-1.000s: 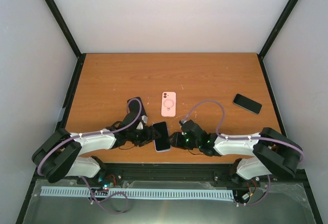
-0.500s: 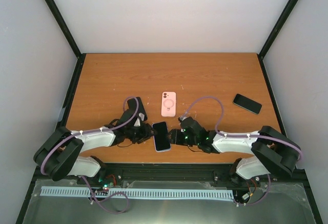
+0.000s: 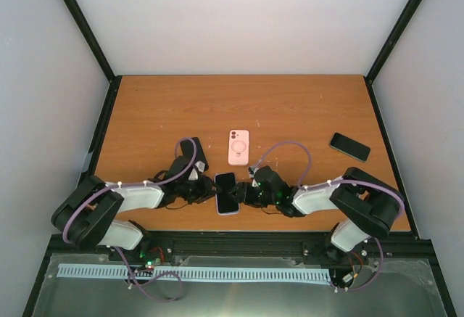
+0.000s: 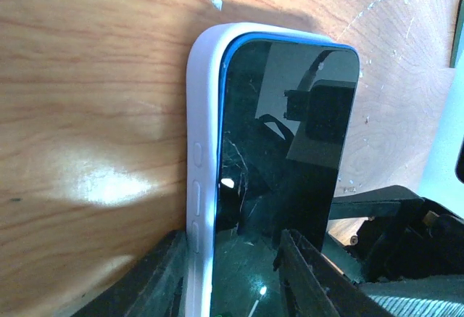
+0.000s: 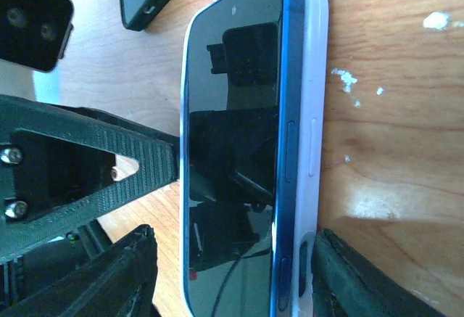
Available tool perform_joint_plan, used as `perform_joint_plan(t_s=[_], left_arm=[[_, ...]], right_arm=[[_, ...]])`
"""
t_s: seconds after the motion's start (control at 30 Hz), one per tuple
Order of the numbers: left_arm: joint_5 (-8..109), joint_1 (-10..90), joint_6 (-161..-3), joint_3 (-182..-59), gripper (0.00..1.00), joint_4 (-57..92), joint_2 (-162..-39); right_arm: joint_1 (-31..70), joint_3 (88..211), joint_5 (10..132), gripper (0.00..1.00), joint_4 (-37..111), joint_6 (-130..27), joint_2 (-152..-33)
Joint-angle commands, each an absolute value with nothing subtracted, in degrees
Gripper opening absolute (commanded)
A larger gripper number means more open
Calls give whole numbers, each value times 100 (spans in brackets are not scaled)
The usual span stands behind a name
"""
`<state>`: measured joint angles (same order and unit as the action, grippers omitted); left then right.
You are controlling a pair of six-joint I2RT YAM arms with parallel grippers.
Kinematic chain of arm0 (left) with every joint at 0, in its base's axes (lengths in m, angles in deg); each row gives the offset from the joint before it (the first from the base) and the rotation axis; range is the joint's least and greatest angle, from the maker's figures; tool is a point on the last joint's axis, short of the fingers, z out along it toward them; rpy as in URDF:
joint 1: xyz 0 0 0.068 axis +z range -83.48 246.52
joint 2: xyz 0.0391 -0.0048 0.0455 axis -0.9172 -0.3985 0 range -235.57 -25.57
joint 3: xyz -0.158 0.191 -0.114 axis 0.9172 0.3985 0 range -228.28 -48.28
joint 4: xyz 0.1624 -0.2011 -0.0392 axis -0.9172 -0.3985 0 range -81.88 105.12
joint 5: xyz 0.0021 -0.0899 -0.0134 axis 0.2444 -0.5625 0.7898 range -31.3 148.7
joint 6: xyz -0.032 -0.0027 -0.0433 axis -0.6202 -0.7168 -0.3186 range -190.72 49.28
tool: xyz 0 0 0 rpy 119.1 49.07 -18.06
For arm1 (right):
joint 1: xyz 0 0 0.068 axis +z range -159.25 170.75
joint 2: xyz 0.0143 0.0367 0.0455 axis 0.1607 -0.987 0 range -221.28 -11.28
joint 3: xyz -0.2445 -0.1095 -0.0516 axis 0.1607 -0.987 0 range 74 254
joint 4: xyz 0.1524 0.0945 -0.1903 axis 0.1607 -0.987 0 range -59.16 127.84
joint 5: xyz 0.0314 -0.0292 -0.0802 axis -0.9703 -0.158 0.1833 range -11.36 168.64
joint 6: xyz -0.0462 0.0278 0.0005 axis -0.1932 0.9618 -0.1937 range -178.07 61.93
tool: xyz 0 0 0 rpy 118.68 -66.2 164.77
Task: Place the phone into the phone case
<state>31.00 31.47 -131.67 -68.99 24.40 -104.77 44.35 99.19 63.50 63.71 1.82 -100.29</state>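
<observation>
The phone [image 3: 227, 193], blue-framed with a dark screen, lies near the table's front edge between both grippers. It sits in a white phone case [image 4: 201, 150], and in the right wrist view its blue edge [image 5: 284, 136] stands proud of the case [image 5: 313, 114]. My left gripper [image 3: 209, 190] straddles the left edge [image 4: 230, 244]: one finger is against the case's side and the other is over the glass, contact unclear. My right gripper [image 3: 246, 194] is open round the other edge [image 5: 235, 233]; one finger touches the case, the other stands off the screen.
A pink case [image 3: 238, 147] lies back-up just beyond the phone. A second black phone [image 3: 349, 146] lies at the right. The table's front edge [image 3: 232, 228] runs just behind both wrists.
Both arms have edged in toward the phone. The left jaws have narrowed round its edge and the right jaws have widened. The phone has shifted slightly.
</observation>
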Motion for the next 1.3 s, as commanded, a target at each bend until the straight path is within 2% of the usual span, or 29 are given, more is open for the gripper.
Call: perform_joint_plan(t_s=[0.0,0.37,0.7,0.97,1.17,1.27], left_arm=[[2751,3136,-13298,-6613,35,2749,-10465],[2548,3136,-13465,-6481,39,2977,-10440],[2575,3123,-13559,-6413,51,2874,-10153],[2620,3093,-13664,-6334,59,2840,-9945],[2667,3092,-13694,-6207,60,2813,-9858],[2718,3092,-13690,-6191,59,2764,-9824]], right_arm=[[4366,9788,5861,57,7703,725,-10128],[4272,9449,5335,58,9540,1558,-10465],[4267,9518,5344,59,9359,1420,-10177],[4269,9603,5307,60,9677,1520,-10379],[4269,9645,5301,60,9595,1484,-10503],[4270,9702,5245,57,9410,1430,-10602]])
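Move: The phone lies on the lavender phone case, blue edge proud along the right. The case's middle is roughly 3 cm to the left hand's right and 1 cm back, and some 3 cm left of the right hand, level with it, about 2 cm below both. The pink case lies about 18 cm ahead of the right hand and 1 cm to its right; the black case is some 13 cm ahead of the left hand and 9 cm to its left. The case's right edge is levered up by the right hand's outer finger: that hand first rolls so its fingertips swing upward, nearly 20 degrees in all, then rises about 4 cm and pushes slightly left, its opening unchanged. The left hand stays by the left edge, opens its fingers plainly, lifts a little and draws back about 2 cm. ##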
